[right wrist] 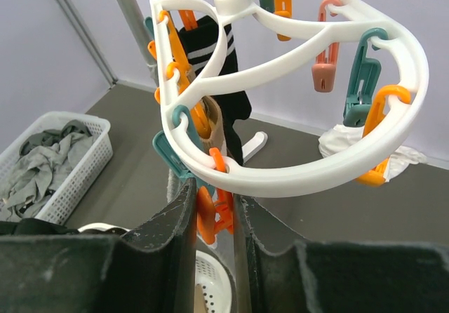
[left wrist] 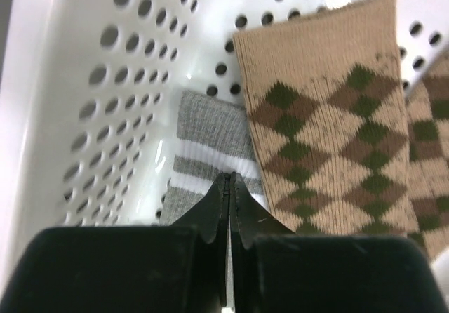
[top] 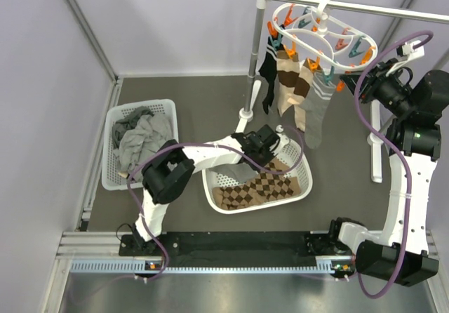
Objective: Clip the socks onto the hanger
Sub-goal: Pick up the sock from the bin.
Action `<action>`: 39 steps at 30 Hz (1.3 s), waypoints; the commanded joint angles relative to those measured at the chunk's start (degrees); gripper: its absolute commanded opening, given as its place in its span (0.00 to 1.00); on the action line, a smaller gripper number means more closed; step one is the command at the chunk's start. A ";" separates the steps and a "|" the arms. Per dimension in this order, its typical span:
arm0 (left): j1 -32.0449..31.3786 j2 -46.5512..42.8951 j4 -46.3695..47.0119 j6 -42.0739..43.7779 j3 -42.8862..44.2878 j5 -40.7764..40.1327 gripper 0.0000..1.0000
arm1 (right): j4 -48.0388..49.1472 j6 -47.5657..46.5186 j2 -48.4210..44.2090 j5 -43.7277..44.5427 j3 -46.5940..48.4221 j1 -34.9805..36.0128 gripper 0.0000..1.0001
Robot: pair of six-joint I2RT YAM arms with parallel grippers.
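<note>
The hanger (top: 324, 20) hangs from a rail at the back right. A black sock (top: 269, 71), a tan sock with brown bands (top: 289, 81) and a grey sock (top: 319, 109) are clipped to it. My right gripper (right wrist: 214, 194) is at the hanger's near rim (right wrist: 316, 178), shut on an orange peg (right wrist: 210, 215). In the top view that gripper (top: 354, 81) sits at the hanger's right side. My left gripper (left wrist: 229, 178) reaches down into the white basket (left wrist: 91, 116). It is shut, its tips pinching a grey sock with white stripes (left wrist: 207, 127).
A brown diamond-patterned cloth (left wrist: 330, 130) lies beside the grey sock in the centre basket (top: 298, 194). A second white basket (top: 112, 180) at the left holds a heap of grey garments (top: 137, 141). The rack's upright pole (top: 254, 53) stands left of the hanger.
</note>
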 commanded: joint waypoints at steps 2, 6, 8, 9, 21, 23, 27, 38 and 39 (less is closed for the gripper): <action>0.25 -9.62 1.12 0.54 -2.37 1.86 0.00 | 0.28 -0.16 -1.23 -1.27 0.77 -0.62 0.00; 0.51 -7.97 1.04 0.89 -2.37 0.90 0.03 | 0.45 0.11 -1.40 -1.35 0.86 -0.62 0.00; 0.60 -5.25 -1.76 0.89 -0.27 1.42 0.00 | 0.28 0.02 -1.49 -1.35 0.86 -0.62 0.00; 0.60 -4.45 -2.74 0.55 0.96 1.51 0.00 | 0.10 -0.07 -1.58 -1.27 1.04 -0.62 0.00; 0.78 -21.83 10.33 -0.42 -10.35 0.28 0.00 | -0.34 -0.16 -1.75 -1.00 1.39 -0.62 0.00; 0.78 -26.49 16.29 -0.51 -12.55 1.07 0.00 | -0.25 -0.16 -1.93 -0.91 1.30 -0.62 0.00; 0.78 -32.91 26.31 -2.01 -18.44 2.48 0.00 | 0.01 0.11 -1.84 -0.91 1.65 -0.62 0.00; 0.78 -36.79 44.18 -3.06 -17.23 9.68 0.00 | 0.98 1.51 -1.58 -1.62 2.09 -0.62 0.00; 0.78 -36.53 45.41 -3.41 -16.96 9.95 0.00 | 1.07 1.51 -1.58 -1.62 2.09 -0.62 0.00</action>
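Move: The grey sock with white stripes is already pinched near its cuff in the left hand, down in the bin, with the argyle socks about 8 cm back of the hand and a touch lower. The orange clip on the hanger is roughly 40 cm above, 21 cm right and 5 cm ahead of it. The brown striped sock hangs some 6 cm right, 7 ahead, 30 up; the hung grey sock 15 right, 2 ahead, 27 up. That clip sits between the right fingertips. The grey sock, still pinched near its cuff by the shut left fingers, is lifted some 25 cm almost straight up from the bin towards the hanger, with a small rise and dip of a couple of centimetres before the fast pull. On the way the hand swings its fingers up about 50 degrees, from pointing down to nearly level, rightward and somewhat forward. The right hand stays put, keeping its grip on the orange clip. ##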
